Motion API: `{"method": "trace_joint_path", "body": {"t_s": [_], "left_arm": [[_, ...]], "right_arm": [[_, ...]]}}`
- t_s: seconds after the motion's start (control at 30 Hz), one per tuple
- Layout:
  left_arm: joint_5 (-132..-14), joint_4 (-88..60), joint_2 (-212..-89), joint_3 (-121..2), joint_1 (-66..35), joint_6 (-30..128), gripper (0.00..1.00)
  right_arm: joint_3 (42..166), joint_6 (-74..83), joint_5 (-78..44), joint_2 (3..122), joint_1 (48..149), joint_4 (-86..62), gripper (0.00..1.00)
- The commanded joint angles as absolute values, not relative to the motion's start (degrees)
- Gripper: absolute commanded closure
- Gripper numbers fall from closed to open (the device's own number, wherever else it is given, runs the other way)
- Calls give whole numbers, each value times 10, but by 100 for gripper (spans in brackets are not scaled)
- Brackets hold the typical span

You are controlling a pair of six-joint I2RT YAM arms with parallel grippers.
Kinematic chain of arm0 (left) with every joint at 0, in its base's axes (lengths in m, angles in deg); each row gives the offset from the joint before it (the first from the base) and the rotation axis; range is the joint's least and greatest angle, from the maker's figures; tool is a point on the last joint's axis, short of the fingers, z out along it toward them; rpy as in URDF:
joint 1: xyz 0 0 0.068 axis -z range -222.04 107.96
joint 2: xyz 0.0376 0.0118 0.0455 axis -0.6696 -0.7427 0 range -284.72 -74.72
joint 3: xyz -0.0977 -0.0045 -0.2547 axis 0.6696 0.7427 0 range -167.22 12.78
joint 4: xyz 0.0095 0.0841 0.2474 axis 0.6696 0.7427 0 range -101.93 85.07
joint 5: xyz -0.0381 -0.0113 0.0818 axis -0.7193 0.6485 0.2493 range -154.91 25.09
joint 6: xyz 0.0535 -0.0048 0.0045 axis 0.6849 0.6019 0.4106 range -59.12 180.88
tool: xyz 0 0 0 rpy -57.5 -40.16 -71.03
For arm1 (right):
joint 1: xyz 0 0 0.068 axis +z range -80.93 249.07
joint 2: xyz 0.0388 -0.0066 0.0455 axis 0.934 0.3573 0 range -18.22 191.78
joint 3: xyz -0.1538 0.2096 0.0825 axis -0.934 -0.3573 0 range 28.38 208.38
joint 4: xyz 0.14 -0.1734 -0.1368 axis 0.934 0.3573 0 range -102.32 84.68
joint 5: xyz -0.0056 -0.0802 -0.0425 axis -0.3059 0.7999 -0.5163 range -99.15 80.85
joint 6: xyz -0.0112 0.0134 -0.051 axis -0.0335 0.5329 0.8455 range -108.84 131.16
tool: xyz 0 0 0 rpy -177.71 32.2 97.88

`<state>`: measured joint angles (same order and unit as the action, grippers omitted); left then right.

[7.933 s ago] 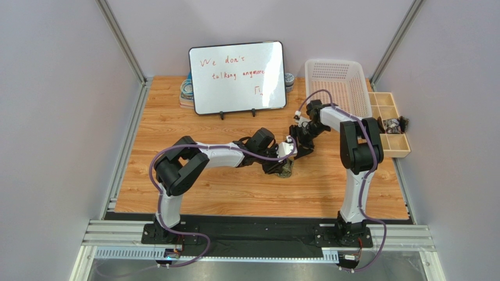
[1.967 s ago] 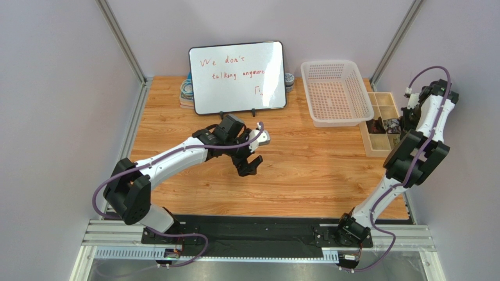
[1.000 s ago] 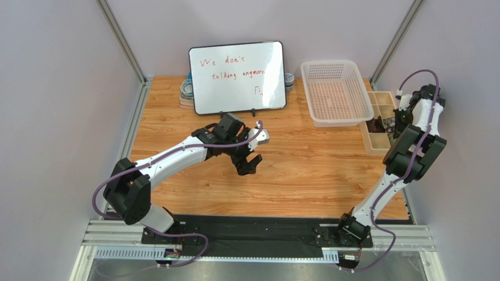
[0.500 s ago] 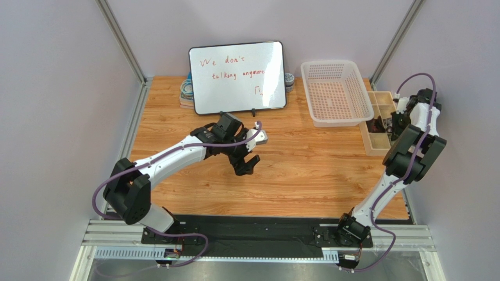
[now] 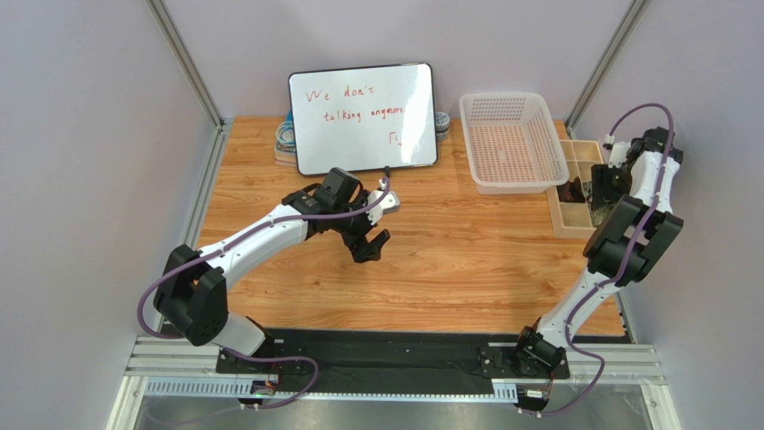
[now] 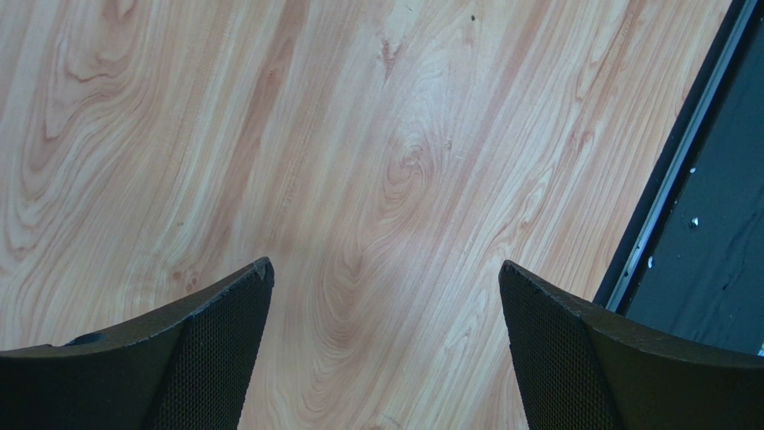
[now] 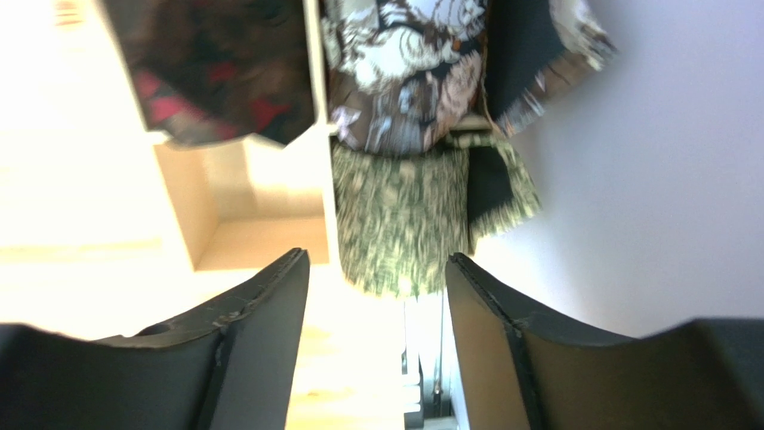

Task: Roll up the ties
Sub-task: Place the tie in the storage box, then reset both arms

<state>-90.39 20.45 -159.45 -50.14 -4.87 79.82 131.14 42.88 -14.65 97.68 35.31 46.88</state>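
The olive-green speckled tie is rolled up and rests at the near end of the wooden organizer, against a brown-and-white patterned roll. My right gripper is open just short of the olive tie, and its fingers do not touch the tie. In the top view the right gripper hangs over the organizer at the table's right edge. My left gripper is wide open and empty over bare wood, near the table's middle.
A dark red patterned roll fills a neighbouring compartment. A white basket stands left of the organizer, and a whiteboard is propped at the back. The table's near edge and black rail show beside the left gripper.
The right jaws have opened and let go of the olive tie, which stays in the organizer. The left arm has drawn back slightly to the left, still open.
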Motion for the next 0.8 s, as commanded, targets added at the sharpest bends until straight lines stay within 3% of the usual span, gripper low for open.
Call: {"method": "trace_joint_path", "body": {"t_s": [0.0, 0.33, 0.5, 0.77], "left_arm": [[-916, 196, -1562, -502, -69, 778, 1], [-963, 251, -1548, -542, -181, 671, 1], [-957, 283, -1504, -524, -280, 665, 1], [-809, 332, -1436, -445, -319, 677, 1]], "right_arm": [[1353, 418, -172, 896, 357, 511, 36], [1345, 340, -273, 783, 432, 573, 19], [1237, 261, -303, 719, 546, 520, 0], [1027, 176, -302, 638, 725, 395, 0]]}}
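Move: Just under the right hand's parted fingers lies the green tie, in its storage box compartment, about 4 cm below and roughly 1 cm ahead and 1 cm to the right. The patterned tie is some 7 cm ahead and 1 cm right, the dark red tie 7 cm ahead and 6 cm left; the white basket stands about 19 cm ahead and 24 cm left. From the left hand the green tie lies roughly 61 cm right and 10 cm ahead. Leaving the already released green tie, the right hand rises out of the storage box and then swings fast to its left, nearly 30 cm in all, its fingers spreading from part-open to full; it dips again over bare table before the basket, wrist turned counter-clockwise. The empty, open left hand sweeps about 15 cm left, slightly forward and up, turning some 35 degrees counter-clockwise. ##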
